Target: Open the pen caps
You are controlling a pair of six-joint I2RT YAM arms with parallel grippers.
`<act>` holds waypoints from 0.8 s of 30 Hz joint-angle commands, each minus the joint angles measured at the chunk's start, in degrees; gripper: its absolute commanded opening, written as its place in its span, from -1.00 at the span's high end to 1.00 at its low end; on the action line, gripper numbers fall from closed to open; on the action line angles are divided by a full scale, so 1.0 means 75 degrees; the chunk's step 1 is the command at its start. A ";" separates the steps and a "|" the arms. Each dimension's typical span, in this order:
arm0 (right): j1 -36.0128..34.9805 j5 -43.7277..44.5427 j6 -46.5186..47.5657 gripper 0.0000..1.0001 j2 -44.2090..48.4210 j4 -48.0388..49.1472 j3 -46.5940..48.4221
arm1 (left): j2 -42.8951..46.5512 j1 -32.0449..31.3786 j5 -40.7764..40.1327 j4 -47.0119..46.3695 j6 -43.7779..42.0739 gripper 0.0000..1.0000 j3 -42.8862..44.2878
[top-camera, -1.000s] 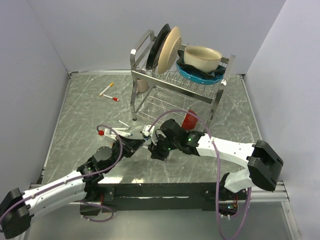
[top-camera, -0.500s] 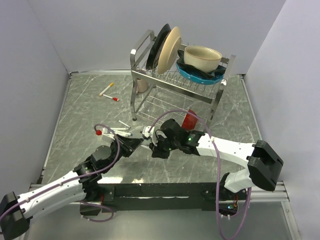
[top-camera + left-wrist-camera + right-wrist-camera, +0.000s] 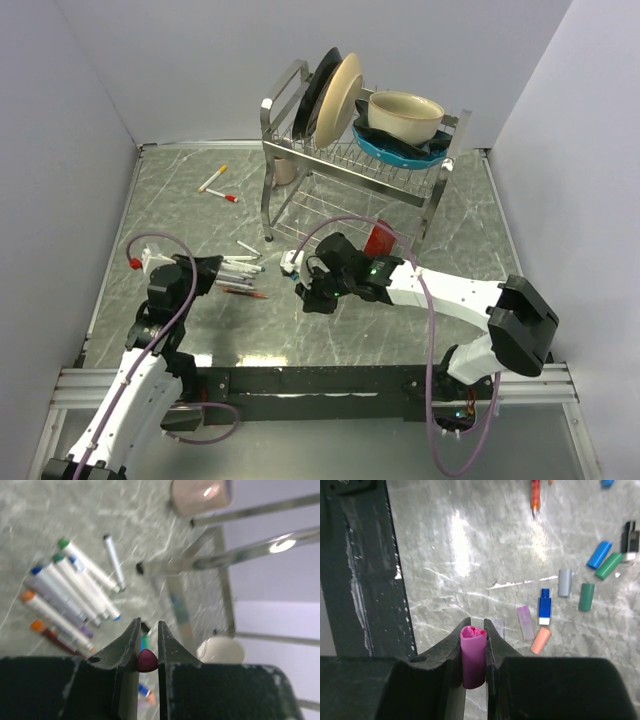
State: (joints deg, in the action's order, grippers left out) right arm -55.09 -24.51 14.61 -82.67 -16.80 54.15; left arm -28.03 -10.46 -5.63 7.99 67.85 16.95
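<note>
My right gripper (image 3: 475, 630) is shut on a pink pen cap (image 3: 472, 655), held upright with its hollow mouth showing; in the top view this gripper (image 3: 308, 295) hovers over the table's middle. My left gripper (image 3: 147, 645) is shut on the dark pink end of a pen (image 3: 146, 660), seen end-on, the barrel hidden. In the top view the left gripper (image 3: 210, 268) sits at the left, beside several uncapped pens (image 3: 240, 266). Loose caps lie on the table: blue (image 3: 598, 554), green (image 3: 586, 596), grey (image 3: 564, 582), purple (image 3: 525, 622), salmon (image 3: 540, 640).
A steel dish rack (image 3: 350, 160) with plates and bowls stands at the back. Its leg (image 3: 172, 595) and a cup (image 3: 200, 492) lie ahead of the left gripper. Two capped pens, yellow (image 3: 213, 179) and red (image 3: 225, 196), lie far left. An orange pen (image 3: 535, 495) lies at the near end of the uncapped pens.
The two grippers met at the table's middle. The right gripper closed on the pink cap, and the left arm swung away to the left with the pen.
</note>
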 commanded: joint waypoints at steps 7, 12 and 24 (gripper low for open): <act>-0.0272 0.0947 0.0466 1.00 -0.1339 -0.0853 0.0678 | 0.0128 0.0082 0.1137 0.1967 0.0163 0.99 -0.0151; -0.0295 0.1335 0.0513 1.00 -0.1481 -0.0866 0.0772 | 0.0140 0.0082 0.1078 0.2252 0.0433 0.89 -0.0571; -0.0295 0.2014 0.0700 0.83 -0.1457 -0.0784 0.0725 | -0.0797 0.0082 0.0774 0.1677 0.0679 0.70 -0.0912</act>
State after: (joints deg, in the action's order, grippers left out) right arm -57.01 -12.43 19.20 -94.56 -23.29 57.32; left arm -33.63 -10.15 1.52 22.83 71.88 10.50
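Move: The left hand holds the uncapped pink pen. The bare spot it heads for lies about 6 cm back, 6 cm right and 14 cm down; the brown pen is 1 cm back and 7 cm right, and the orange pen 2 cm ahead and 6 cm right. From the right hand, which holds the pink cap, the clear cap is some 2 cm ahead and 10 cm below, the purple cap 5 cm ahead, and the salmon cap 6 cm ahead, 1 cm right. Down and back, the left hand carries the pink pen about 12 cm lower and 6 cm towards its base, to the near side of the brown pen, while its fingers tip nearly 30 degrees further down. The right hand sinks some 7 cm towards the clear and purple caps, tilting steeper, then eases a little right and forward. Both keep their grip. ##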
